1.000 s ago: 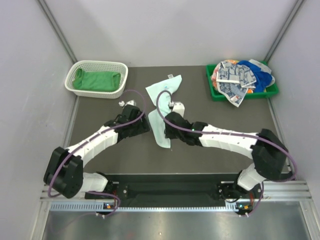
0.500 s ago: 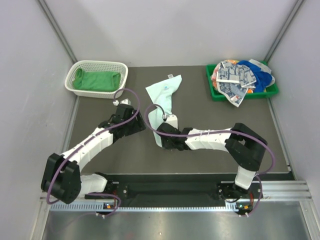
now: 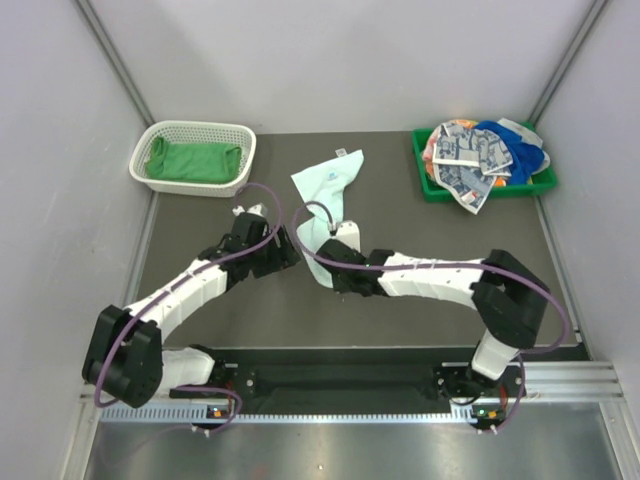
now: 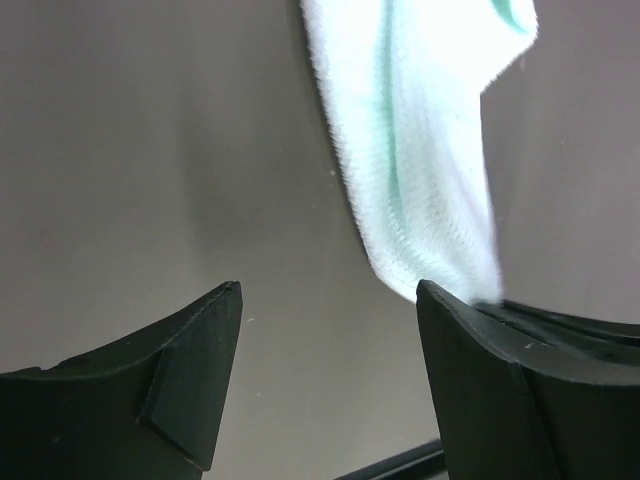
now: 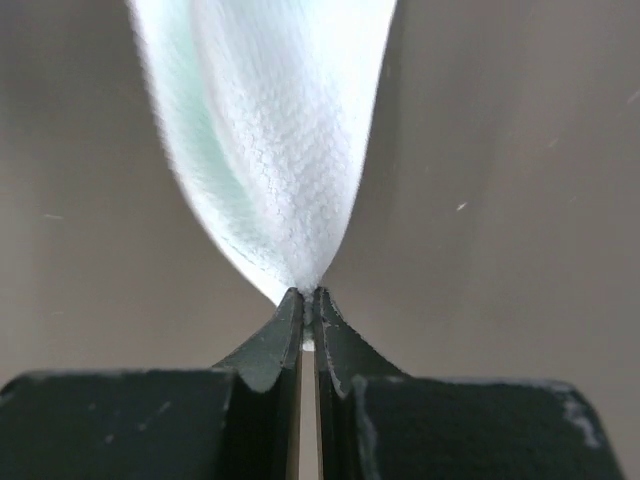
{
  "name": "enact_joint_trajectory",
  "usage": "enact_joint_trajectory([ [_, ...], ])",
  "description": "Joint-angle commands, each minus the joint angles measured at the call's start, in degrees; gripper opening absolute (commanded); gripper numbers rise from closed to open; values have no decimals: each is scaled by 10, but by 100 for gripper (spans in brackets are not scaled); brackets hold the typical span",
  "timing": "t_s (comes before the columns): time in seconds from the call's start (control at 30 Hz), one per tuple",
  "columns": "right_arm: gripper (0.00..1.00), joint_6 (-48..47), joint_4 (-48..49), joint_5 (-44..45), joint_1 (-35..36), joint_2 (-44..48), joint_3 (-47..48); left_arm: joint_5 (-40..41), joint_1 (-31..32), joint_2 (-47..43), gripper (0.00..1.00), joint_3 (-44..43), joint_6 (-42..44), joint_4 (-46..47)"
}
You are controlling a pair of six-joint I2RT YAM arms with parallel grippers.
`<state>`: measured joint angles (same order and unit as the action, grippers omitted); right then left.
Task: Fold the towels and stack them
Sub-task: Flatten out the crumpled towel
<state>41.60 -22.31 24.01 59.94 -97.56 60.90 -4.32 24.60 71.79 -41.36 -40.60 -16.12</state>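
Note:
A pale mint towel (image 3: 326, 196) lies as a long crumpled strip on the dark table, running from the back middle toward me. My right gripper (image 3: 328, 272) is shut on its near end; in the right wrist view the jaws (image 5: 308, 296) pinch a gathered fold of the mint towel (image 5: 280, 130). Just left of that end, my left gripper (image 3: 284, 254) stands open over bare table. In the left wrist view its fingers (image 4: 330, 290) are wide apart with nothing between them, and the mint towel (image 4: 420, 170) hangs past the right fingertip. Several more towels (image 3: 480, 152) are heaped at the back right.
A white mesh basket (image 3: 240, 133) at the back left holds a bright green towel (image 3: 190, 161). A green plastic tray (image 3: 428, 187) at the back right carries the heap of blue, checked and orange-pink cloths. Grey walls close in both sides and the back.
My right gripper has gone from open to shut on the mint towel's near end, its arm lowered. My left gripper has stayed in place, still open.

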Motion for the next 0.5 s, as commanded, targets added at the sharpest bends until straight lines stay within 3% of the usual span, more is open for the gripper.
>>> enact_joint_trajectory([
  [0.0,0,-43,-35,26,-18,89,79,-51,-3,7,75,15,-5,76],
  [0.2,0,-96,-87,24,-46,95,198,-65,-3,23,77,22,-21,131],
  [0.47,0,-136,-118,-7,-90,57,285,-97,-3,65,75,16,-37,217],
])
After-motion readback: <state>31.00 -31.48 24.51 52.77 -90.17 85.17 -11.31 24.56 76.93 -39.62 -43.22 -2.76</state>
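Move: The right hand already pinches the near end of the mint towel. The towel's middle lies about 16 cm ahead of that hand, 2 cm to its left and 3 cm lower; its far end lies some 29 cm ahead, 2 cm to the left. From the open left hand the pinched near end is roughly 7 cm to the right, 2 cm back and 5 cm lower. The white basket stands about 25 cm to that hand's left and 26 cm ahead. The mint towel's pinched near end is carried quickly up some 19 cm and forward about 8 cm, over the rest of the towel, by the right hand, which keeps its fingers shut and tilts them forward and up. The left hand stays low and open, shifting right and then also forward, about 3–4 cm in all, towards the towel's loose near corner, and rolling slightly. ##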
